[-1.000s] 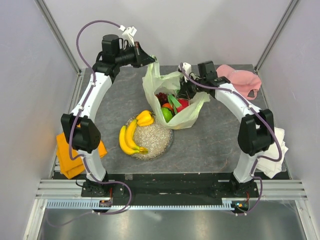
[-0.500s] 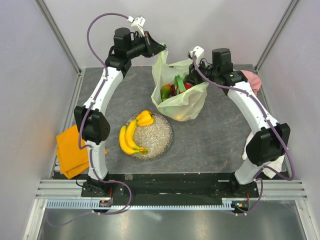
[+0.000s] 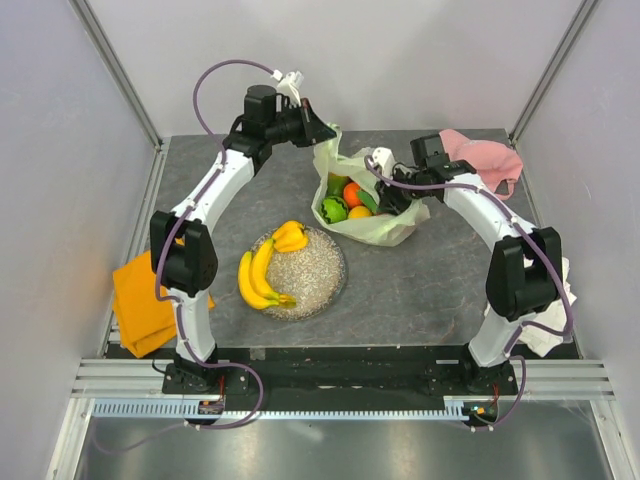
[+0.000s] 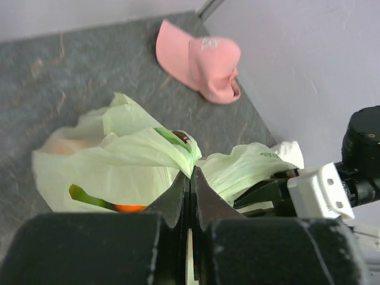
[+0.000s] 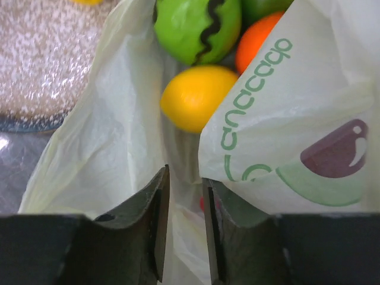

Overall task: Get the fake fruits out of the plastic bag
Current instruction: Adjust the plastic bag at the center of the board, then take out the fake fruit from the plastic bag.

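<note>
The plastic bag (image 3: 385,222) lies slumped on the table, mouth up and to the left. In it I see an orange (image 3: 351,192), a green round fruit (image 3: 333,210) and a yellow fruit (image 3: 360,212). My left gripper (image 3: 322,130) is shut on the bag's top edge (image 4: 178,151) and holds it up. My right gripper (image 3: 390,198) is at the bag's right rim, jaws a narrow gap apart with bag film (image 5: 184,196) on either side of them. The right wrist view shows the green fruit (image 5: 196,24), yellow fruit (image 5: 199,95) and orange (image 5: 255,41). A banana bunch (image 3: 255,280) and a yellow fruit (image 3: 290,236) lie on the plate (image 3: 325,275).
A pink cap (image 3: 485,155) lies at the back right, also in the left wrist view (image 4: 199,59). An orange cloth (image 3: 140,305) hangs off the left table edge. A white cloth (image 3: 550,300) lies by the right arm. Walls close in the back and sides.
Both arms first lifted the bag off the table, then lowered it. The bag now rests slumped to the right of where it started, and the right gripper has dropped low.
</note>
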Controlling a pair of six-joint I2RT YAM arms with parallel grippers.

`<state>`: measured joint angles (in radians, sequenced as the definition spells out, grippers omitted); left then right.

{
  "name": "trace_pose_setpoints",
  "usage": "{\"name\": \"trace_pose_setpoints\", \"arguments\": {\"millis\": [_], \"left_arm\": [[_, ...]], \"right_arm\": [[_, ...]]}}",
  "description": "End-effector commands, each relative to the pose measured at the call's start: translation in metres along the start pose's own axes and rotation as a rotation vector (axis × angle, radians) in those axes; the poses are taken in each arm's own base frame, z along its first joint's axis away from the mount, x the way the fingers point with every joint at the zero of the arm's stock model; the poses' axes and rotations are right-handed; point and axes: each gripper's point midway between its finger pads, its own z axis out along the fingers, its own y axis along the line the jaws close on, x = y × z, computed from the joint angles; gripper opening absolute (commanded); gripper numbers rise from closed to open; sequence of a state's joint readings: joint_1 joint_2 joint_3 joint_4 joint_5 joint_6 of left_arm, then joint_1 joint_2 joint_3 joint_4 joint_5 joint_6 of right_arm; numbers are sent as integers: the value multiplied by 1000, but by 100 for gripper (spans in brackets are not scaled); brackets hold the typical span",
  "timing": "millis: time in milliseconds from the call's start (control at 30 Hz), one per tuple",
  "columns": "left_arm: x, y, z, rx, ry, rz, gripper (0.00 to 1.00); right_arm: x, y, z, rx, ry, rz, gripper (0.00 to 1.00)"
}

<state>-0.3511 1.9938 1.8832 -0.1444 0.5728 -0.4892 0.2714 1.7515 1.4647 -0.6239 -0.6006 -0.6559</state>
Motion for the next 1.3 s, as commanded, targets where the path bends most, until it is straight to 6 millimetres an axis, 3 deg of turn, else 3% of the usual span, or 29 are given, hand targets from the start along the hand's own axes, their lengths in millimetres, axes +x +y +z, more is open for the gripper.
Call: {"name": "trace_pose_setpoints", "arguments": {"millis": [0, 67, 133, 200, 233, 300, 333, 367, 433, 500, 533, 567, 633, 667, 767, 800, 867, 967, 1167, 1267], "left_arm": [[-7, -41, -21, 78, -8, -10, 2], [-2, -40, -21, 75, 2, -15, 2], [-2, -42, -24, 74, 1, -13, 2], [-3, -46, -26, 84, 2, -16, 2], [-4, -48, -27, 93, 1, -15, 2], [-4, -54, -29, 121, 8, -13, 2], [-3, -57, -30, 132, 11, -11, 2], [-2, -59, -32, 136, 14, -7, 2], [3, -59, -35, 131, 21, -15, 2], [3, -64, -41, 138, 21, -14, 1], [5, -64, -42, 139, 26, -16, 2], [5, -66, -44, 142, 25, -16, 2], [6, -65, -44, 140, 27, -19, 2], [6, -65, -44, 140, 28, -24, 2], [7, -66, -45, 142, 31, -27, 2], [6, -67, -46, 140, 28, -25, 2], [5, -66, -47, 135, 24, -18, 2], [4, -67, -50, 131, 19, -4, 2], [1, -65, -53, 116, 13, 22, 2], [4, -63, -53, 111, 19, 23, 2]], "right_arm": [[-2, 7, -12, -5, 7, -73, 44], [-29, 7, -28, 16, -48, -61, 56], [-60, 15, -52, 32, -107, -97, 58], [-66, 35, -69, 17, -103, -143, 59], [-47, 36, -68, 47, -29, -166, 59], [-27, 32, -77, 127, 53, -304, 59], [-2, 28, -75, 166, 121, -304, 58], [-7, 23, -79, 191, 102, -351, 58], [-35, 32, -90, 189, 13, -380, 59], [-63, 49, -86, 153, -51, -347, 59], [-85, 53, -90, 150, -100, -348, 60], [-101, 66, -82, 109, -140, -354, 60], [-115, 70, -64, 78, -177, -302, 61], [-117, 77, -53, 40, -178, -306, 61], [-109, 73, -15, 15, -146, -300, 58], [-98, 65, 2, 18, -107, -282, 56], [-96, 53, 15, 44, -73, -267, 52], [-76, 27, 38, 123, 17, -247, 54], [-42, -5, 54, 249, 144, -222, 56], [-35, -24, 56, 311, 154, -192, 56]]}}
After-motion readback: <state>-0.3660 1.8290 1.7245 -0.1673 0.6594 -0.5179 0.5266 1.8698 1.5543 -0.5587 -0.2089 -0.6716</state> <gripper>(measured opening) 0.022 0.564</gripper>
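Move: The right fingers sit slightly open inside the bag; the lemon lies about 8 cm to their left, level fore and aft and some 7 cm lower. The watermelon is about 5 cm farther left of it, and the orange about 4 cm farther out and 2 cm left of it. From the left hand, which already pinches the bag's rim, the lemon lies some 13 cm back, 6 cm right and about 20 cm below. Coming free of the bag's fold, the right fingers spread wide as the hand rises about 10 cm, drawing back at first, then swings left over the fruit and sinks some 13 cm back into the bag above the lemon, still open. The left hand keeps its pinch on the rim, dips briefly and draws it back about 6 cm towards the base. ##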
